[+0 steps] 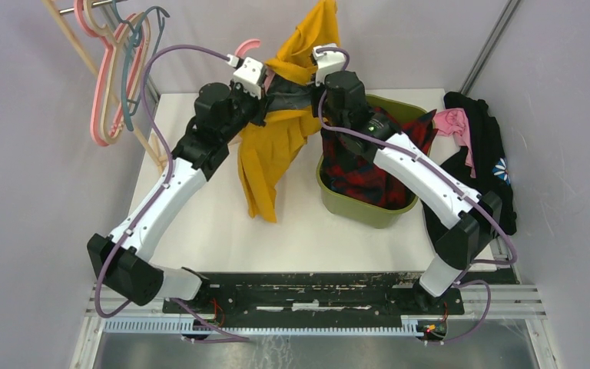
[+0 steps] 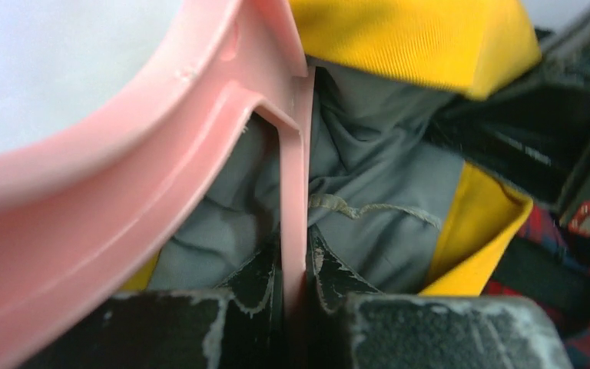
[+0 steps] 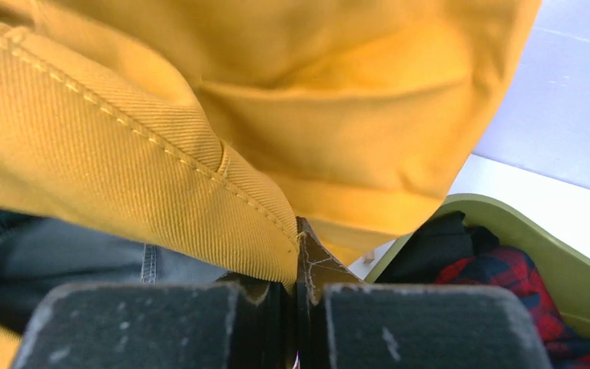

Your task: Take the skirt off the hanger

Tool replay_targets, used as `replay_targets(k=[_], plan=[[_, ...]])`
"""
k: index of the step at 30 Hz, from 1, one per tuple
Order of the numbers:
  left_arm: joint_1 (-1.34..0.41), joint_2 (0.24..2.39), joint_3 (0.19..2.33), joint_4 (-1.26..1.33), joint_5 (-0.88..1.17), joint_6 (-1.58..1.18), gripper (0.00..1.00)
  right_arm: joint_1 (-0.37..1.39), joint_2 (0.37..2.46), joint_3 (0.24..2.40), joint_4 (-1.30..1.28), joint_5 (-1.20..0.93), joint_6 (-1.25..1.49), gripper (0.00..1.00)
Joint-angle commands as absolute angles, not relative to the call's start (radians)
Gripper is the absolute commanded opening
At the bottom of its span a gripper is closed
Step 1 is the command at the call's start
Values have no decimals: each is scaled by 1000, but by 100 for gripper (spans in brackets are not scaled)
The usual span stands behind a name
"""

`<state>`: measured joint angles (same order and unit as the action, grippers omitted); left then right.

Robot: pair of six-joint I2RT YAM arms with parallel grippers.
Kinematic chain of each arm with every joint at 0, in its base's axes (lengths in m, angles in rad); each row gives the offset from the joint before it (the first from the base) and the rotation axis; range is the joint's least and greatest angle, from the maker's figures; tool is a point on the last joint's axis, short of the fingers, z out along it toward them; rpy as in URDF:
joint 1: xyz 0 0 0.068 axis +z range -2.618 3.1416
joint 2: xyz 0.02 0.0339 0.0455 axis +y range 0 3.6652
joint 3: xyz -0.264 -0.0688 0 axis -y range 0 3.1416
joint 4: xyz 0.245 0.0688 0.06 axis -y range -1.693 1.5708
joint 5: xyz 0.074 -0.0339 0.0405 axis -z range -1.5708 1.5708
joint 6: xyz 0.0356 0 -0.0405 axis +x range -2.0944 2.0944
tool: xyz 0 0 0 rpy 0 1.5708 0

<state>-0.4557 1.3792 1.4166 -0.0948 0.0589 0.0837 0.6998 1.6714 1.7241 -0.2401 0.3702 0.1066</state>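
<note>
The yellow skirt [image 1: 273, 157] with a grey lining [image 2: 369, 177] hangs above the table between my two grippers, its hem trailing onto the tabletop. The pink hanger [image 2: 123, 177] runs into its waist, and the hook [image 1: 247, 46] sticks out at the top left. My left gripper [image 2: 294, 257] is shut on a thin pink bar of the hanger. It sits at the skirt's left side [image 1: 255, 86]. My right gripper [image 3: 296, 250] is shut on a hemmed edge of the yellow skirt [image 3: 200, 115] and holds it up at the right [image 1: 324, 65].
A green bin [image 1: 365, 209] with red plaid clothes stands right of the skirt, under my right arm. A heap of black and pink clothes [image 1: 484, 146] lies at the table's right edge. Several hangers [image 1: 115, 77] hang on a rail at the upper left.
</note>
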Motion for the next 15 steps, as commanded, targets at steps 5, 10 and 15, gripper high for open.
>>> replay_targets(k=[5, 10, 15], plan=[[-449, 1180, 1280, -244, 157, 153, 3, 687, 1704, 1806, -242, 411, 90, 1], [-449, 1183, 1246, -331, 177, 188, 3, 686, 1726, 1837, -259, 322, 75, 22], [-446, 1221, 1258, -460, 141, 372, 3, 690, 1665, 1794, -291, 210, -10, 53]])
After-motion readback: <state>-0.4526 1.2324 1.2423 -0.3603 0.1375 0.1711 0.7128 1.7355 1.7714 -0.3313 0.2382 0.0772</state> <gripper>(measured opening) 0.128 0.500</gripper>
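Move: The yellow skirt still hangs round the pink hanger: its middle is about 7 cm right of the left hand, level in reach and some 8 cm lower, and from the right hand about 6 cm left, 2 cm back and 6 cm lower. The hanger is pinched in the left fingers, its middle roughly 5 cm ahead of them, 3 cm right and 3 cm higher. The green bin stands some 18 cm right of the right hand, 4 cm nearer the base and about 28 cm below. The left hand keeps its pinch on the pink hanger and carries it down about 8 cm and back about 6 cm, rolling its left side up and tipping nose-down by 10 to 15 degrees. Beside it the right hand, still pinching the skirt's waistband at first, sinks and goes left about 3 cm each towards the hanger, turns slightly counter-clockwise, then opens its fingers to about half and frees the waistband from its pinch. ##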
